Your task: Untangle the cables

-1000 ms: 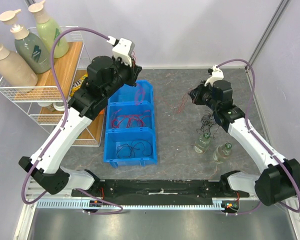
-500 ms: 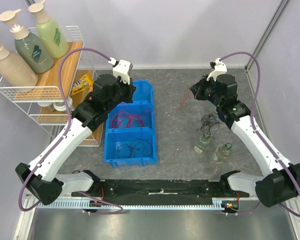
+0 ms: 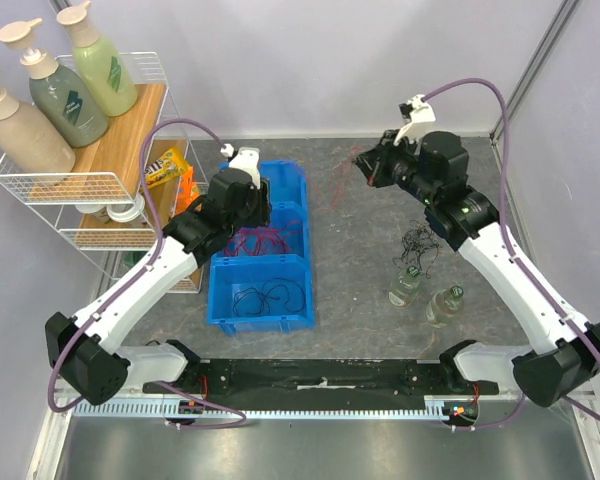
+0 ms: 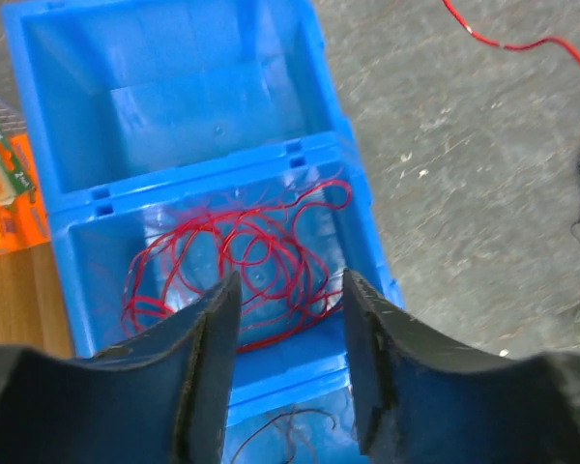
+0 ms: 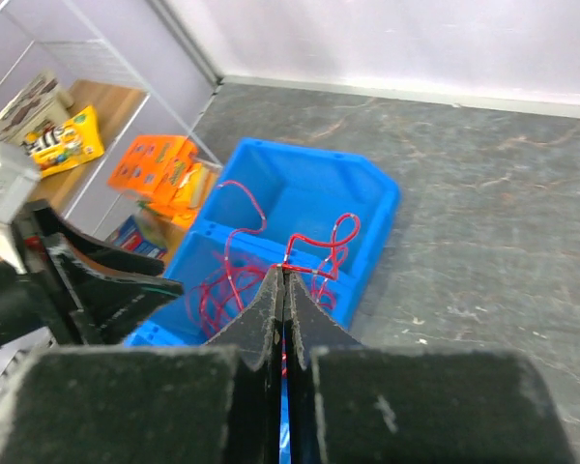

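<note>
A blue bin [image 3: 298,214] has three compartments. Red cables [image 3: 265,240] lie in the middle one and black cables [image 3: 263,296] in the near one. My left gripper [image 4: 288,358] hovers open above the red cables [image 4: 242,261], nothing between its fingers. Over the table right of the bin, my right gripper [image 3: 363,164] is shut on a red cable [image 5: 321,244] that curls from its fingertips and hangs in the air. A black cable tangle [image 3: 417,244] rests on the table below the right arm.
Two small bottles [image 3: 405,288] [image 3: 445,303] stand by the black tangle. A wire rack [image 3: 80,190] with pump bottles and orange snack packs [image 5: 164,164] lines the left side. The bin's far compartment [image 4: 174,106] is empty.
My left gripper has come down and nearer over the bin's middle compartment and has opened. My right gripper has swung left and away toward the bin, carrying the red cable off the table.
</note>
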Controlling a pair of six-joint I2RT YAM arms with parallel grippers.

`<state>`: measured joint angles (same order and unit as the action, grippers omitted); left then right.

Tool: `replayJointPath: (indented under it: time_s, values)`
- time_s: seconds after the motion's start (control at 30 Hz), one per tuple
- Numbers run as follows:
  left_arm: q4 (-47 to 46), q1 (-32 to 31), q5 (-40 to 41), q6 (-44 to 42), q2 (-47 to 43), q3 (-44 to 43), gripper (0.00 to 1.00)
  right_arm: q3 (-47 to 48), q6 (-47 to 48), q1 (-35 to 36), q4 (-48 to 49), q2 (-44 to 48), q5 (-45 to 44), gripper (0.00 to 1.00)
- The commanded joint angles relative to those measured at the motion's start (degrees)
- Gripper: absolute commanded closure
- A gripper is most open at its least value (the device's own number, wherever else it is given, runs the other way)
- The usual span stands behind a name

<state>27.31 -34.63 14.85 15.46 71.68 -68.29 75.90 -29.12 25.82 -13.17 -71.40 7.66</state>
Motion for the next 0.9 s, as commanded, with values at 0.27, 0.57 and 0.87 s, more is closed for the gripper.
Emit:
replayJointPath:
  time_s: [0.27, 0.57, 0.87]
  values:
    - [-3.0, 0.3, -5.3, -0.3, -19.5, 3.3, 0.36, 6.7, 6.8, 13.2, 0.9, -13.7, -4.7, 1.00]
    - [-3.4, 0.2, -10.3, -2.4, -23.8, -0.3, 0.35, 12.1, 8.7, 20.8, 1.9, -32.3, -6.6, 0.94]
    - [-7.5, 0.3, -14.6, -1.2, -21.4, 2.1, 0.35, 11.8, 10.1, 17.8, -10.1, -25.7, -14.2, 0.27]
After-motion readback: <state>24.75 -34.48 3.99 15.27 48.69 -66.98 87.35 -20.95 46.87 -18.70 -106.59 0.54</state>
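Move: The right hand holds the red cable high up. The box's middle compartment, with red cables in it, lies about 21 cm to its left, roughly level ahead and some 34 cm below. The empty far compartment is about 10 cm beyond that one, the near compartment with a black cable about 13 cm nearer. The black tangle lies about 5 cm back and 11 cm right. From the left hand the middle compartment is almost straight below, some 22 cm. Still pinching the red cable, the right hand sweeps about 17 cm left and then ever more steeply down, some 20 cm in all, to over the middle compartment, fingers tipping downward; near the end they open wide and let go of the cable. The left hand, empty, opens further and backs off about 8 cm towards its base while rising some 13 cm, its fingers tilting up. ##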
